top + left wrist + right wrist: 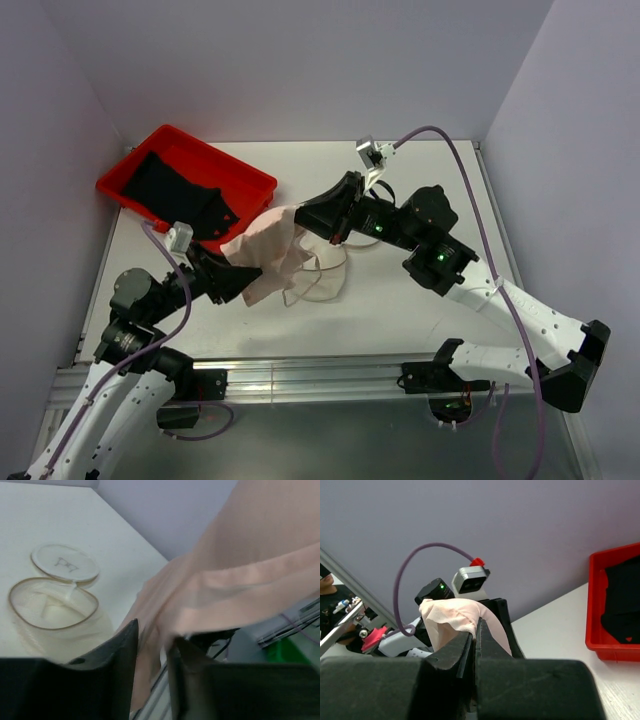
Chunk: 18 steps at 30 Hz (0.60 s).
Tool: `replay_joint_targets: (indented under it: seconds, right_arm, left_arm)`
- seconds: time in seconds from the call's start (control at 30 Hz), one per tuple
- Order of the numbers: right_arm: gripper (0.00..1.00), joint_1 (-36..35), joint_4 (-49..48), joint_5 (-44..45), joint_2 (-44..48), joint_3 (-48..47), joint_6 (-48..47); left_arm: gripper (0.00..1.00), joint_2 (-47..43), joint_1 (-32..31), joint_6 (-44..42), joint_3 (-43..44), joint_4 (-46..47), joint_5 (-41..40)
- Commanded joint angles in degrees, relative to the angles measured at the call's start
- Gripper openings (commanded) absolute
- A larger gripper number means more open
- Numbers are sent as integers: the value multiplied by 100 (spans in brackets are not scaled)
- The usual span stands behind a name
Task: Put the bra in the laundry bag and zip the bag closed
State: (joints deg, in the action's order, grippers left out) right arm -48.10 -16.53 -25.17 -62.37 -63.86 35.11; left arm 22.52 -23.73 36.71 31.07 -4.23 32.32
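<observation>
The bra [272, 255] is a pale pink cloth stretched in the air between both grippers over the middle of the table. My left gripper [252, 276] is closing on its lower left edge, with cloth between the fingers in the left wrist view [152, 652]. My right gripper [306, 216] is shut on its upper right edge [454, 616]. The laundry bag [322, 278], white translucent mesh, lies on the table just under and right of the bra. In the left wrist view the bag [52, 607] lies open, and its round lid [65, 563] with the bra outline is folded back.
A red tray [120, 180] with a black garment [180, 195] sits at the back left; it also shows in the right wrist view [594, 605]. Walls close in the table at the back and both sides. A metal rail [300, 380] runs along the near edge.
</observation>
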Motion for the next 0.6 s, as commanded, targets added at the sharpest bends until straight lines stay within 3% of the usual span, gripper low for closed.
replay_joint_targets:
  seconds: [0.0,0.03,0.17,0.23,0.33,0.37,0.47,0.57]
  right_arm:
    - [0,55,-421,-173,225,39,49]
    - [0,81,-421,-190,347,101,13]
    - [0,230,-438,-715,848,847,-583]
    - [5,231,-220,-945,1259,1346,-1303]
    - [45,222,307,-912,1970,1927,-2208]
    - [65,230,457,-676,2148,2269,-2332]
    - [84,239,739,274,2729,2869,-2562]
    - [89,239,827,548,2757,2888,-2579]
  left_arm:
    - [30,103,0,91,4,494,-215]
    - [1,155,0,108,30,441,-365]
    - [0,463,0,336,101,528,-726]
    - [0,699,0,565,145,598,-893]
    - [0,911,0,829,233,660,-1025]
    - [0,955,0,855,259,669,-1104]
    - [0,1052,0,829,356,651,-1253]
    - [0,1158,0,803,277,870,-1123]
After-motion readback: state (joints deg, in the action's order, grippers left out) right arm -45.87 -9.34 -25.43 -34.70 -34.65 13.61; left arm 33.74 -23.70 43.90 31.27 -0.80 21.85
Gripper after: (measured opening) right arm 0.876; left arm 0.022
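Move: The bra hangs slantwise between my hands. Its middle is about 7 cm right, 2 cm ahead and 5 cm above my left hand, whose half-shut fingers straddle its lower edge. From my right hand, which grips its upper end, that middle is some 7 cm left, 2 cm back and 9 cm below. The open laundry bag lies roughly 27 cm ahead, 14 cm right and 27 cm below my left hand; its lid is some 16 cm beyond it and 10 cm further right. I shut my left fingers on the bra's edge and carry it forward about 5 cm towards the laundry bag, sinking a little as the hand dips and swings slightly counter-clockwise. Once that pinch is made, my right hand opens wide, lets go of the upper end and draws off, chiefly down about 13 cm, also to the right and a little back, its fingers levelling out. ##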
